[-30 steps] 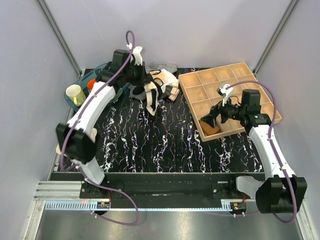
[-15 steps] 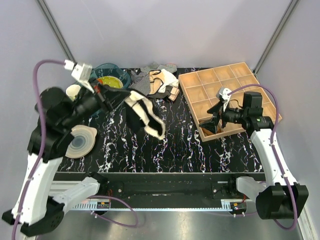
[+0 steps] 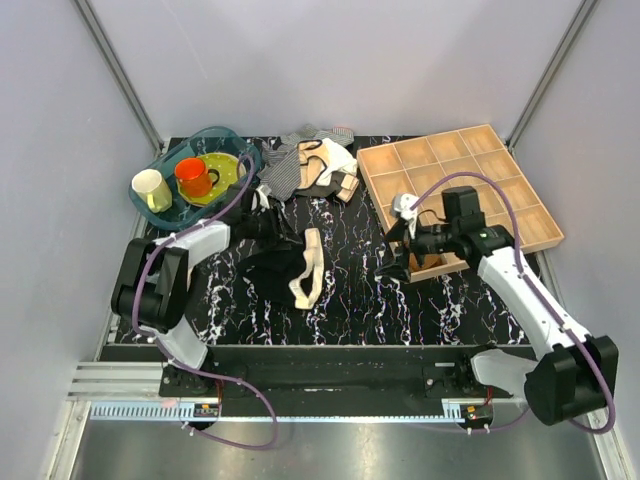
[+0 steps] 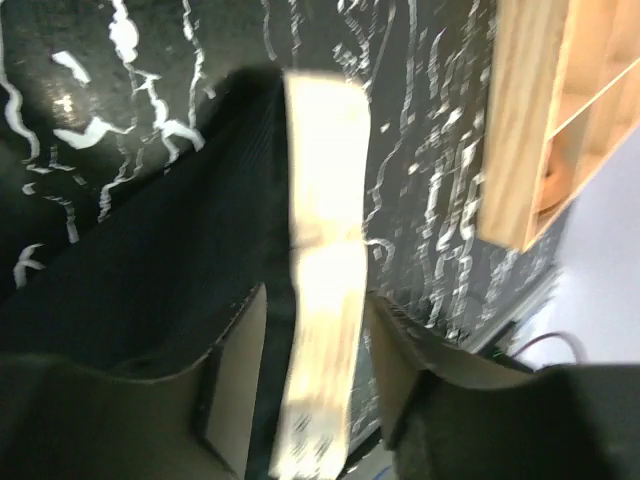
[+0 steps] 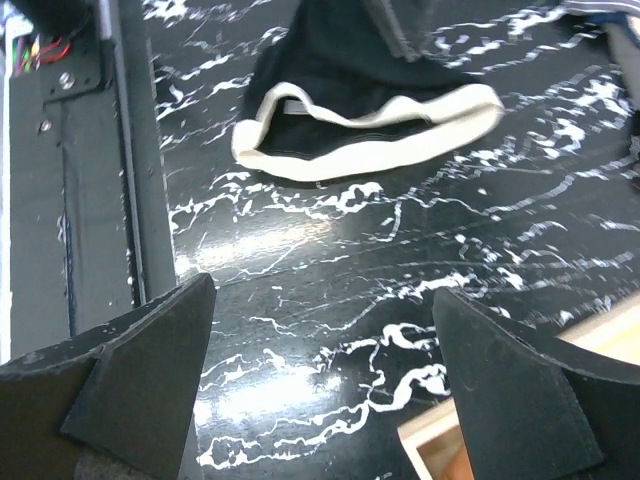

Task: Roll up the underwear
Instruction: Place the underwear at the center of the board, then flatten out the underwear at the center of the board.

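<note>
The underwear is black with a cream waistband and lies crumpled on the marbled table left of centre. In the left wrist view the underwear fills the frame's left part. My left gripper is low at its far edge. In the left wrist view my left gripper has its jaws apart, with the cream waistband running loosely between them. My right gripper hangs open over bare table by the tray's near corner. From the right wrist, my right gripper holds nothing and the underwear lies ahead.
A wooden compartment tray stands at the back right, and its corner shows beside my right fingers. A heap of clothes with a striped cloth lies at the back centre. A teal basin with cups sits back left.
My left arm came down from high at the left, carrying the underwear from the back heap to the table, and its jaws have parted. My right gripper moved left off the tray.
</note>
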`<state>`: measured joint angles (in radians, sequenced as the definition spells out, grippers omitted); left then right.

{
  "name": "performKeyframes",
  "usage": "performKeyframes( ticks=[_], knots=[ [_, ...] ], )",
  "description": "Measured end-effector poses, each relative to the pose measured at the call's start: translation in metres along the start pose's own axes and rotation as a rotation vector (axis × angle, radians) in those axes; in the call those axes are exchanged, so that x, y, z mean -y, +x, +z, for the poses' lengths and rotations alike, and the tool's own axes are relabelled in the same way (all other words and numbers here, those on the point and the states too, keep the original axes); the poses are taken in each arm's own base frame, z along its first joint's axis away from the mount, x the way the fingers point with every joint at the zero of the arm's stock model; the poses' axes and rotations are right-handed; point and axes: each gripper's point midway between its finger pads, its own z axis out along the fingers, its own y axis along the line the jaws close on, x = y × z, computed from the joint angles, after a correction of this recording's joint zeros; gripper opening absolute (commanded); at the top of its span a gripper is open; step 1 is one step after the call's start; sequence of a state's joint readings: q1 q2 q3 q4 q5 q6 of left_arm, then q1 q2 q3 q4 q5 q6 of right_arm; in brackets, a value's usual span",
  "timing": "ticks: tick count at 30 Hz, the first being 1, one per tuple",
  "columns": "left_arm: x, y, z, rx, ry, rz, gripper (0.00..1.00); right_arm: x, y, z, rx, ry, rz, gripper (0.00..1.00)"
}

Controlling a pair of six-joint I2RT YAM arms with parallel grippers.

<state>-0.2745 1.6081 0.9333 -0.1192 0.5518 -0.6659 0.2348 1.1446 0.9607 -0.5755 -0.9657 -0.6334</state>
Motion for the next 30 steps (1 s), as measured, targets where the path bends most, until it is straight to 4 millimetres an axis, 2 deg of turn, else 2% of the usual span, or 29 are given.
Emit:
performKeyframes(
  ticks=[1,2,3,5,7,8,9,11,12,14,16,19,21,23,26,27,30],
  knots=[
    [-0.012,0.003,0.006,-0.031,-0.029,-0.020,0.59,-0.003,0.003,0.006,-0.012,-0.020,-0.019,0.99],
    [-0.016,0.006,0.005,-0.056,-0.052,-0.012,0.64,-0.009,0.006,0.014,-0.026,-0.053,-0.050,0.99],
    [-0.013,0.003,0.000,-0.057,-0.060,0.021,0.67,-0.013,0.010,0.019,-0.039,-0.075,-0.071,0.99],
    [0.010,-0.021,-0.019,0.004,-0.067,0.147,0.74,-0.026,0.020,0.034,-0.072,-0.132,-0.113,0.96],
    [0.044,-0.054,-0.057,0.154,-0.070,0.327,0.78,-0.037,0.028,0.050,-0.109,-0.186,-0.134,0.92],
    [0.064,-0.068,-0.085,0.255,-0.069,0.418,0.80,-0.042,0.034,0.061,-0.130,-0.217,-0.136,0.91],
    [0.077,-0.074,-0.109,0.334,-0.073,0.480,0.84,-0.049,0.039,0.073,-0.154,-0.249,-0.133,0.89],
    [0.095,-0.074,-0.162,0.504,-0.085,0.598,0.84,-0.056,0.047,0.095,-0.196,-0.288,-0.104,0.86],
    [0.096,-0.070,-0.181,0.563,-0.097,0.638,0.84,-0.059,0.049,0.108,-0.219,-0.303,-0.079,0.84],
    [0.087,-0.055,-0.203,0.638,-0.133,0.691,0.84,-0.059,0.051,0.132,-0.241,-0.303,-0.030,0.79],
    [0.061,-0.043,-0.198,0.623,-0.191,0.696,0.84,-0.058,0.048,0.155,-0.249,-0.287,0.045,0.77],
    [-0.002,-0.014,-0.167,0.464,-0.329,0.653,0.84,-0.053,0.048,0.181,-0.253,-0.247,0.133,0.75],
    [-0.029,0.002,-0.156,0.370,-0.389,0.631,0.84,-0.052,0.054,0.193,-0.263,-0.224,0.188,0.73],
    [-0.036,0.006,-0.155,0.341,-0.410,0.630,0.84,-0.054,0.061,0.202,-0.278,-0.205,0.235,0.70],
    [-0.033,0.003,-0.156,0.353,-0.409,0.644,0.84,-0.057,0.072,0.217,-0.308,-0.187,0.294,0.58],
    [-0.033,0.003,-0.156,0.353,-0.409,0.647,0.84,-0.056,0.075,0.221,-0.318,-0.182,0.308,0.49],
    [-0.033,0.002,-0.156,0.354,-0.409,0.652,0.84,-0.054,0.082,0.233,-0.342,-0.171,0.348,0.32]
  ],
)
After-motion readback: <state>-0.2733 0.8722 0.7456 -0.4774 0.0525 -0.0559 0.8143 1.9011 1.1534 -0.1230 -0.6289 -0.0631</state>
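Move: The left hand is at the far part of the underwear, whose middle lies some 6 cm back, 3 cm to its left and 6 cm below; the basket is about 18 cm ahead and 23 cm left, the clothes pile 19 cm ahead and 5 cm right. For the right hand, the near end of the waistband lies about 20 cm left, 3 cm back and 18 cm below; the wooden organizer's middle is roughly 20 cm ahead and 19 cm right. The left hand finishes opening and comes free of the underwear, lifting about 20 cm as it backs off to its left, then sinks again and stops, fingers wide, clear of the cloth towards the basket side. Meanwhile the right hand sweeps some 19 cm left and 16 cm down onto the near end of the waistband, its fingers tipping down and narrowing from wide open to about half, on either side of the band by the printed label but not yet shut on it. ##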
